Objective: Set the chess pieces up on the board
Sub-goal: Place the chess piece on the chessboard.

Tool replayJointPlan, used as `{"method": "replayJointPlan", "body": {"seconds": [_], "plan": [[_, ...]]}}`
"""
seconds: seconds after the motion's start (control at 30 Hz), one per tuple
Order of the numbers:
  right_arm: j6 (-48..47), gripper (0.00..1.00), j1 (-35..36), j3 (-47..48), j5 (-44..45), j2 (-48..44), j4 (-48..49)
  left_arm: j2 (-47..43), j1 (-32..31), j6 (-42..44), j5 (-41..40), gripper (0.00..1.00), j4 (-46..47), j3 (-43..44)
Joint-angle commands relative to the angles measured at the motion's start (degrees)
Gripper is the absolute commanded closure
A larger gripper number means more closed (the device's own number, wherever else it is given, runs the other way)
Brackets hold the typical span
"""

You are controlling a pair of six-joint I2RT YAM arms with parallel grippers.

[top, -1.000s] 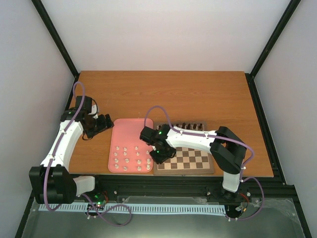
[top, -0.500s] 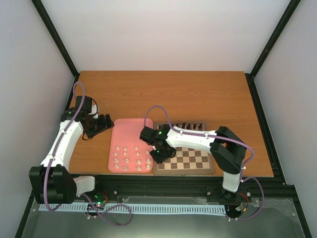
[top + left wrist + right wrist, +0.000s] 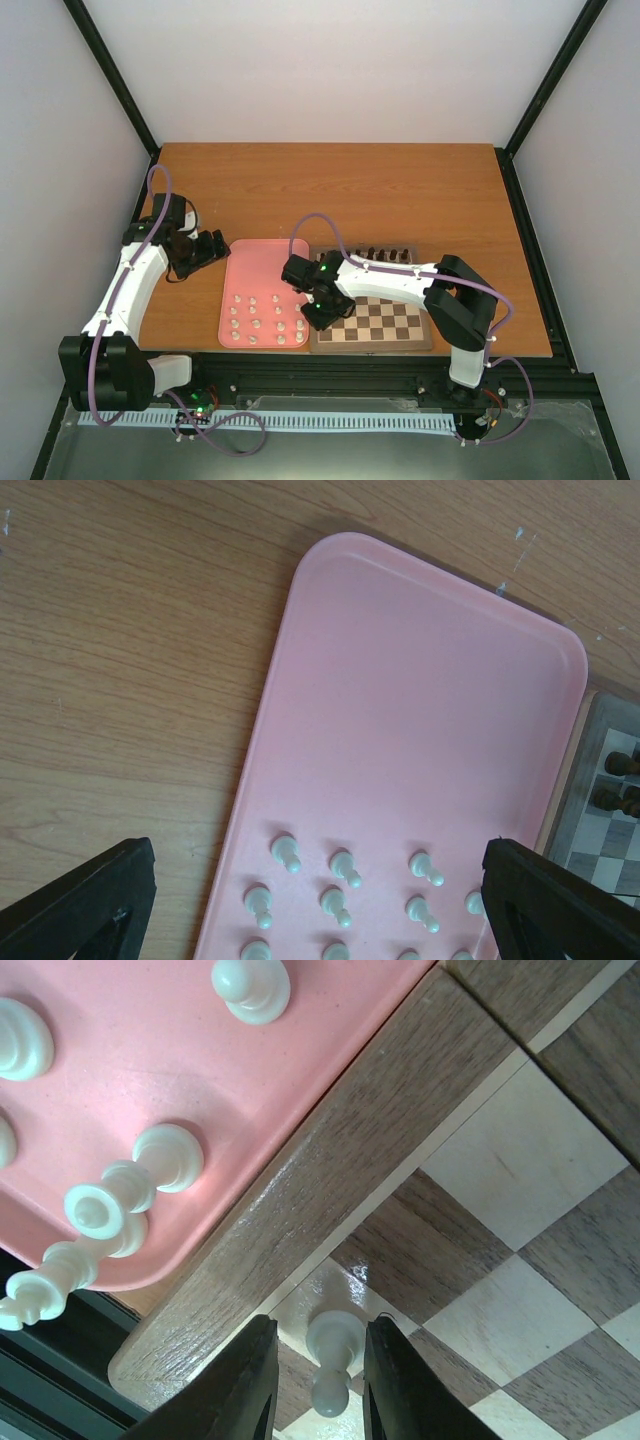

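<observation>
The board lies right of a pink tray. Several white chess pieces stand in rows on the tray's near half. My right gripper is low over the board's near left corner. In the right wrist view its fingers stand on either side of a white pawn that stands upright on a cream square next to the dark corner square. A gap shows on the left side, so the gripper is open. My left gripper is wide open and empty beside the tray's far left corner. It shows in its wrist view above the white pieces.
Dark brown pieces line the board's far edge and also show in the left wrist view. The tray's rim lies against the board's brown border. The table's front edge runs just below tray and board.
</observation>
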Motion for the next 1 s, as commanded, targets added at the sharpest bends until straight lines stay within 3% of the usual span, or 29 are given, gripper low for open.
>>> {"method": "replayJointPlan", "body": {"seconds": [0.0, 0.4, 0.47, 0.53, 0.7, 0.97], "plan": [[-0.8, 0.76, 0.8, 1.1, -0.4, 0.4, 0.6, -0.3, 0.2, -0.6, 0.3, 0.00, 1.1, 0.1], [-0.3, 0.76, 0.8, 1.4, 0.8, 0.1, 0.5, -0.3, 0.2, -0.6, 0.3, 0.00, 1.3, -0.2], [0.6, 0.72, 0.8, 1.4, 2.3, -0.5, 0.4, -0.4, 0.2, -0.6, 0.3, 0.00, 1.2, -0.1], [1.1, 0.60, 0.8, 1.6, 4.2, -1.3, 0.3, -0.3, 0.2, -0.7, 0.3, 0.00, 1.2, -0.1], [1.1, 0.55, 0.8, 3.7, 7.6, -2.0, 0.6, -0.3, 0.2, -0.6, 0.4, 0.00, 1.2, 0.1], [-1.2, 0.55, 0.8, 9.9, 6.5, 0.8, 0.5, -0.8, 0.2, -0.6, 0.5, 0.00, 1.1, 0.1]]}}
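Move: The white chess piece stands on the board's leftmost file, second square from the near edge, right between the right hand's fingers. Three white pieces in the pink tray lie nearest: the level tray piece some 6 cm to its left, the near tray piece 6 cm left and 3 cm back, the far tray piece 7 cm left and 4 cm ahead. From the left hand, the standing piece is about 27 cm right, 12 cm back and 10 cm lower. The white piece on its square is left free as the right hand, at first staying in place around it, opens its fingers partway. The hand then leaves forward and up, also drifting left towards the tray, some 5 cm in all, with its fingertips swinging about 10 degrees forward. ##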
